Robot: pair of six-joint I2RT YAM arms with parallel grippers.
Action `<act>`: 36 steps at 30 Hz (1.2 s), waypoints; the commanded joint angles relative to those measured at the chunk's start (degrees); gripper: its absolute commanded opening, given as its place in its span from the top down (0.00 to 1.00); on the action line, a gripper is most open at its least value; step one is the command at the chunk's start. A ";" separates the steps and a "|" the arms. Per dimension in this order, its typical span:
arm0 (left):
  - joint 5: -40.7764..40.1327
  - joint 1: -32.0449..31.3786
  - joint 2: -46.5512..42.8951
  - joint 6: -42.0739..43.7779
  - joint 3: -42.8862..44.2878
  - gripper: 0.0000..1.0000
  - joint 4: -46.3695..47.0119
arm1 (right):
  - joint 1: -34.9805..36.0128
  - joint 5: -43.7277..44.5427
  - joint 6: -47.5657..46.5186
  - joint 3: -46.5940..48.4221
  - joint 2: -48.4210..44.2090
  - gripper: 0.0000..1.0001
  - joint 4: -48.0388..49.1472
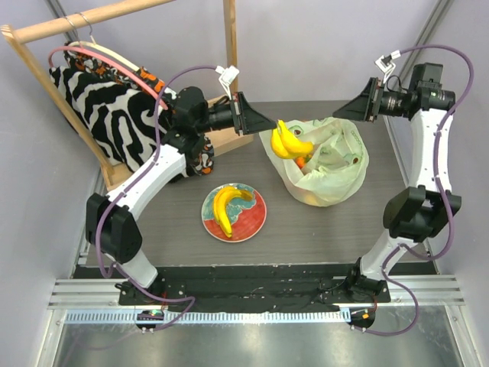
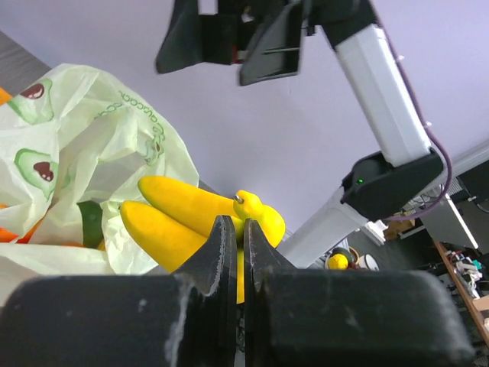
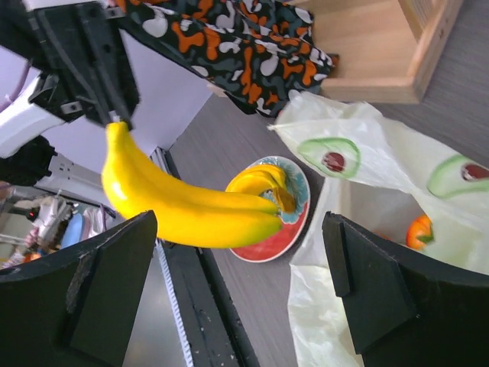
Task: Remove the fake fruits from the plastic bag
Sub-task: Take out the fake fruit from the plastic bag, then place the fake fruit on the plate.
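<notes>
A yellow banana bunch (image 1: pixel 289 141) hangs over the mouth of the pale green plastic bag (image 1: pixel 328 172), with my left gripper (image 1: pixel 272 122) shut on its stem. In the left wrist view the fingers (image 2: pixel 221 248) pinch the stem of this bunch (image 2: pixel 179 218) beside the bag (image 2: pixel 84 138). A small orange fruit (image 1: pixel 300 162) lies inside the bag, also seen in the right wrist view (image 3: pixel 420 231). A second banana bunch (image 1: pixel 228 205) lies on the red and teal plate (image 1: pixel 256 222). My right gripper (image 1: pixel 353 107) stands open above the bag's far right side, holding nothing.
A wooden clothes rack (image 1: pixel 114 15) with a zebra-print garment (image 1: pixel 107 107) and an orange-patterned cloth (image 1: pixel 200 157) stands at the back left. Its wooden base (image 3: pixel 382 46) sits to the left of the bag. The table's near edge carries a black strip (image 1: pixel 252 279).
</notes>
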 commanded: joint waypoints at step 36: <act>10.27 7.99 -1.31 0.37 -3.09 1.00 -1.10 | 36.04 30.77 -19.02 -21.64 -20.53 0.62 16.57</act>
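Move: Hanging by the stem from the left hand's shut fingers, the bananas have their middle about 4 cm to that hand's right, 3 cm back and 5 cm below. From the right hand, empty and wide open, they lie some 12 cm left, 8 cm back and 2 cm lower. The plastic bag stands below, 6 cm left of the right hand and 1 cm ahead; the plate lies roughly 29 cm left and 13 cm back. Sweeping left and back over the bag towards the held bananas, the right hand rises slightly, then eases forward and dips, ending about 15 cm left and 8 cm back. It rolls some 45 degrees about its own length; its fingers then close to half open around the bananas' free end. The left hand keeps its stem grip, drifting 4 cm left and sinking slightly. ##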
